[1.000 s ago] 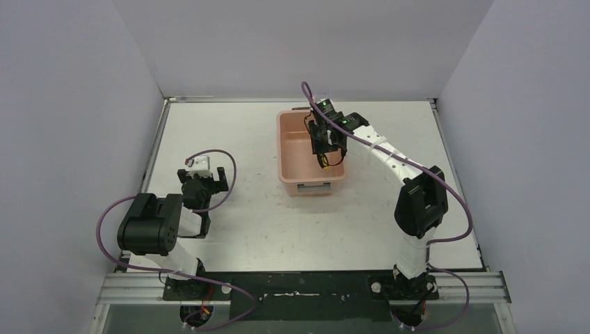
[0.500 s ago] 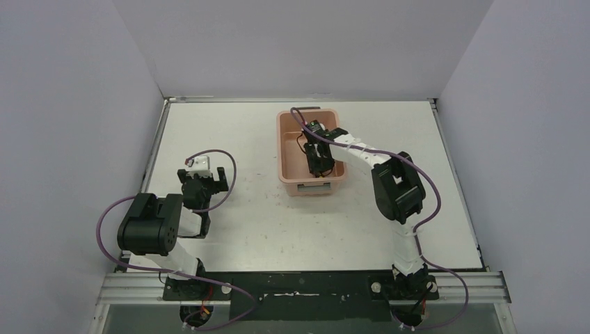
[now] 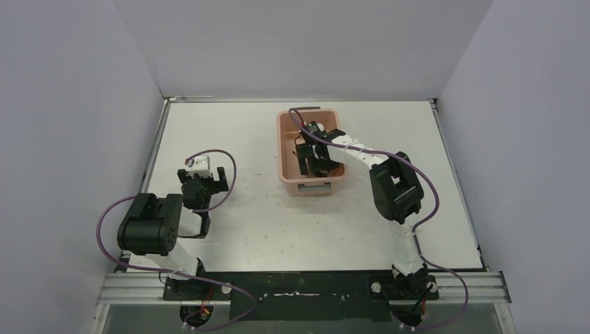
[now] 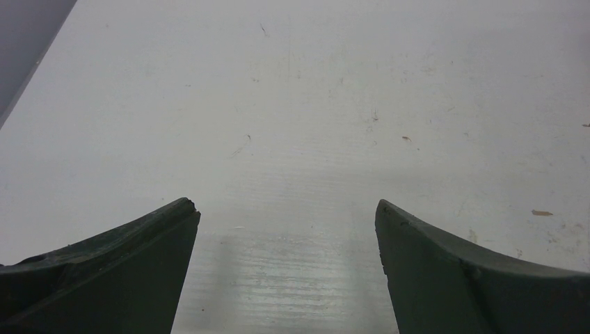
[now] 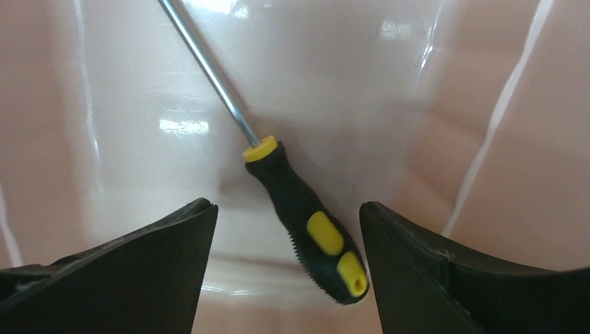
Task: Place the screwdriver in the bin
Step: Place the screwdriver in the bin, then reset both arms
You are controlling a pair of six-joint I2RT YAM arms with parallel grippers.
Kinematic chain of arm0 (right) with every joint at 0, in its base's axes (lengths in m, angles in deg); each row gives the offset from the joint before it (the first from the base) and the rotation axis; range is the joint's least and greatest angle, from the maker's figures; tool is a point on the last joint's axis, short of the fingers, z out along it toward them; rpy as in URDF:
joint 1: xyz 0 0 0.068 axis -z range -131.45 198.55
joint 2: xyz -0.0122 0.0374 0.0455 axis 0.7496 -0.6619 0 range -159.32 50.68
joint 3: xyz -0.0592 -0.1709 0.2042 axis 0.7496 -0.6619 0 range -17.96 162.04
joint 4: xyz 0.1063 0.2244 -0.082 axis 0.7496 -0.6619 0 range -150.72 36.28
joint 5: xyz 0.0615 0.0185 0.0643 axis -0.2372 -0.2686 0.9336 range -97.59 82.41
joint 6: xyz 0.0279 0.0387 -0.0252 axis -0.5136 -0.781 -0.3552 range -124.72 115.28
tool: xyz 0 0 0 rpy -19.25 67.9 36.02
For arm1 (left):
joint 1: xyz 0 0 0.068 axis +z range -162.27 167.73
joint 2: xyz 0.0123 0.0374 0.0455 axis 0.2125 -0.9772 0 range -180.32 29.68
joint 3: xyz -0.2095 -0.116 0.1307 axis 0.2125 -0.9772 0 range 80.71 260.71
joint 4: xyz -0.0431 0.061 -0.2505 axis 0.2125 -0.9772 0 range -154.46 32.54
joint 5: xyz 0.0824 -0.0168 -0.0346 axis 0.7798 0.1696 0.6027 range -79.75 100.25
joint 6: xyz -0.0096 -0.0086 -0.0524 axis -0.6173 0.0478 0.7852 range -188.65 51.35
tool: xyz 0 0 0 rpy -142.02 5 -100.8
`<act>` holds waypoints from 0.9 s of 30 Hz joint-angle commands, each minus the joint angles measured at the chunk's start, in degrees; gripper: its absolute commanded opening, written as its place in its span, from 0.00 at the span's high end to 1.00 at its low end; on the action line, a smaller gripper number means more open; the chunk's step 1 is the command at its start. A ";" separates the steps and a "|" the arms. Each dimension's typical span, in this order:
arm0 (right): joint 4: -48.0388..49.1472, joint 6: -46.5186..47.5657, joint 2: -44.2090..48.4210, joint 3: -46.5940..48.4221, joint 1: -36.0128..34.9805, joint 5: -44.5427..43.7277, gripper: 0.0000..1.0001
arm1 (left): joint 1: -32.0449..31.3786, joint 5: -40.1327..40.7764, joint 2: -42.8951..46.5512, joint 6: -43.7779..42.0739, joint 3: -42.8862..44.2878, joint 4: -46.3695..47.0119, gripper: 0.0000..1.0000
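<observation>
The screwdriver (image 5: 306,223), with a thin metal shaft and a black-and-yellow handle, lies loose on the floor of the salmon-pink bin (image 5: 529,174). My right gripper (image 5: 285,207) is open just above it, one finger on each side of the handle, touching neither side. In the top view the right gripper (image 3: 311,161) reaches down inside the bin (image 3: 281,149) and hides the screwdriver. My left gripper (image 3: 202,182) is open and empty over the bare table at the left; it also shows in the left wrist view (image 4: 286,205).
The white table (image 3: 243,229) is closed in by grey walls at the left, back and right. Purple cables loop off both arms. The bin stands at the back middle, its walls close round the right gripper.
My right gripper came down into the bin with the screwdriver and opened. The screwdriver now lies free on the bin floor. The left arm has not moved.
</observation>
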 commanded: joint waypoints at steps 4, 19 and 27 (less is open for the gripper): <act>-1.99 -0.86 3.36 4.54 -1.41 -2.97 0.23 | -0.07 -0.35 0.22 -0.54 1.27 1.63 0.03; -9.98 -1.67 10.92 13.72 -2.62 -4.78 0.22 | -0.07 -0.38 0.28 -0.54 1.22 1.66 0.03; -12.68 -1.43 12.93 17.31 -2.68 -5.40 0.21 | -0.03 -0.35 0.30 -0.50 1.26 1.67 0.03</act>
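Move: The screwdriver lies loose on the bin floor beneath my open right fingers: its middle is about 3 cm ahead of my right hand, 2 cm left and 3 cm below, with the handle reaching back between the pads. The bin's middle is about 4 cm ahead and 1 cm left; its near wall stands some 6 cm back. From my left hand the screwdriver is about 30 cm right, 2 cm ahead and 5 cm below. With the fingers already open and kept open, my right hand rises off the screwdriver and up out of the bin, about 14 cm in all. It starts slowly while easing some 2 cm left, then climbs faster, and the fingertips swing forward by roughly 10 degrees. ##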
